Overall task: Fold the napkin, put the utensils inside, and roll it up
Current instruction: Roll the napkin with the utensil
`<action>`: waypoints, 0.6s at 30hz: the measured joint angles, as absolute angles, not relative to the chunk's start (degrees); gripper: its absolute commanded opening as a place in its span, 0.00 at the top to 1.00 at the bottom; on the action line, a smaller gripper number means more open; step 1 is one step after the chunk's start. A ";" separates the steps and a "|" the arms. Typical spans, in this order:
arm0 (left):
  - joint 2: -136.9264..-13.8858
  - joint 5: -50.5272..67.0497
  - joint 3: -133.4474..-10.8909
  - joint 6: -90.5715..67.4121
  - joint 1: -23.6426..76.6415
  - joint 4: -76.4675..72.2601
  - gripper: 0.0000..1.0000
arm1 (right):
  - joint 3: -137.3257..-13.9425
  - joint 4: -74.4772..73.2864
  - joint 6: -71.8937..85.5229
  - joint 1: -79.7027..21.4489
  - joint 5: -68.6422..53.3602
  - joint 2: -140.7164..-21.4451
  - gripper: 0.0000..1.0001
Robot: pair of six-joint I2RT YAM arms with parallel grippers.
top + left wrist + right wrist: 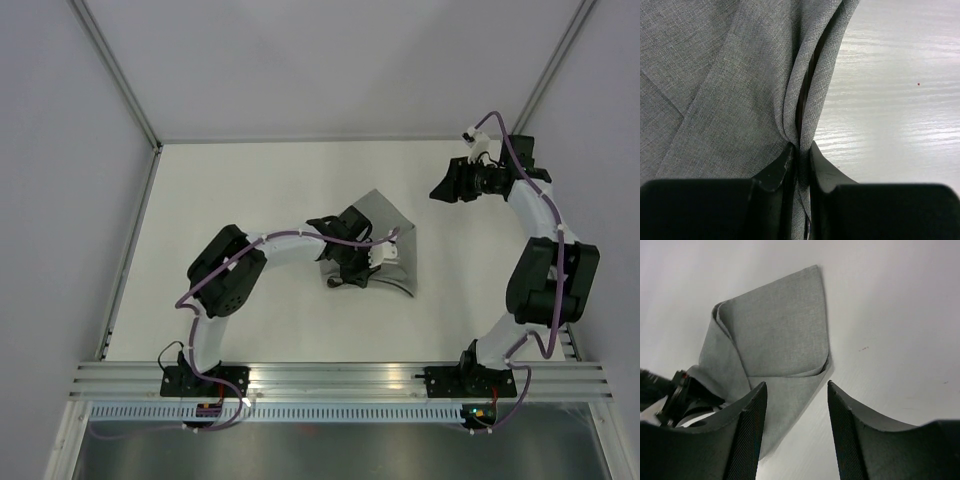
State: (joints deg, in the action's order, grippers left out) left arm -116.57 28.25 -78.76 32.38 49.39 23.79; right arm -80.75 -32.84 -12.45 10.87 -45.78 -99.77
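Note:
The grey napkin [393, 215] lies folded over on the white table, mid-right, with one edge bunched and lifted. My left gripper [350, 272] is shut on that bunched fold; in the left wrist view the cloth [715, 90] is pinched tight between the black fingers [775, 172]. My right gripper [445, 188] hangs open behind and to the right of the napkin, apart from it. In the right wrist view it [796, 385] holds nothing, and the folded napkin [775, 330] lies beyond its fingertips. The utensils are partly in view, dark inside the bunched fold.
White walls with metal frame posts [118, 80] close in the table at the back and sides. An aluminium rail [330, 380] carrying both arm bases runs along the near edge. The left arm's wrist [680, 395] shows at the left of the right wrist view.

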 measured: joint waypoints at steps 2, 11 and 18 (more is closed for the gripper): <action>-117.27 31.22 -79.24 30.94 47.99 24.08 0.98 | -76.95 -31.27 -13.45 10.48 -46.65 -94.96 0.41; -123.59 45.71 -84.77 25.32 42.57 28.16 0.98 | -60.97 -29.23 -28.97 2.63 -46.33 -74.83 0.45; -127.87 53.74 -88.05 23.29 40.62 31.24 0.98 | -49.87 -29.36 -37.21 -14.87 -41.06 -67.51 0.45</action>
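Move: Back from the right hand about 17 cm, some 16 cm to its left and 15 cm below, lies the free right stretch of the napkin's rolled near edge; the roll's right end is 19 cm back and 10 cm left of the hand. The napkin's far corner lies 6 cm ahead and 20 cm left, at table height. The left hand already pinches the roll, whose free stretch runs about 7 cm to its right, level with it. Sweeping back about 16 cm and left some 13 cm, the right hand comes in towards the free right stretch of the roll beside the left hand, first rising about 4 cm and then sinking 5 cm. It turns roughly 35 degrees counter-clockwise, fingers open and still well above the cloth. The left hand stays put, keeps its pinch on the roll and tips on some 30 degrees, its wrist swinging forward over the fingertips, which point more back towards the base. ##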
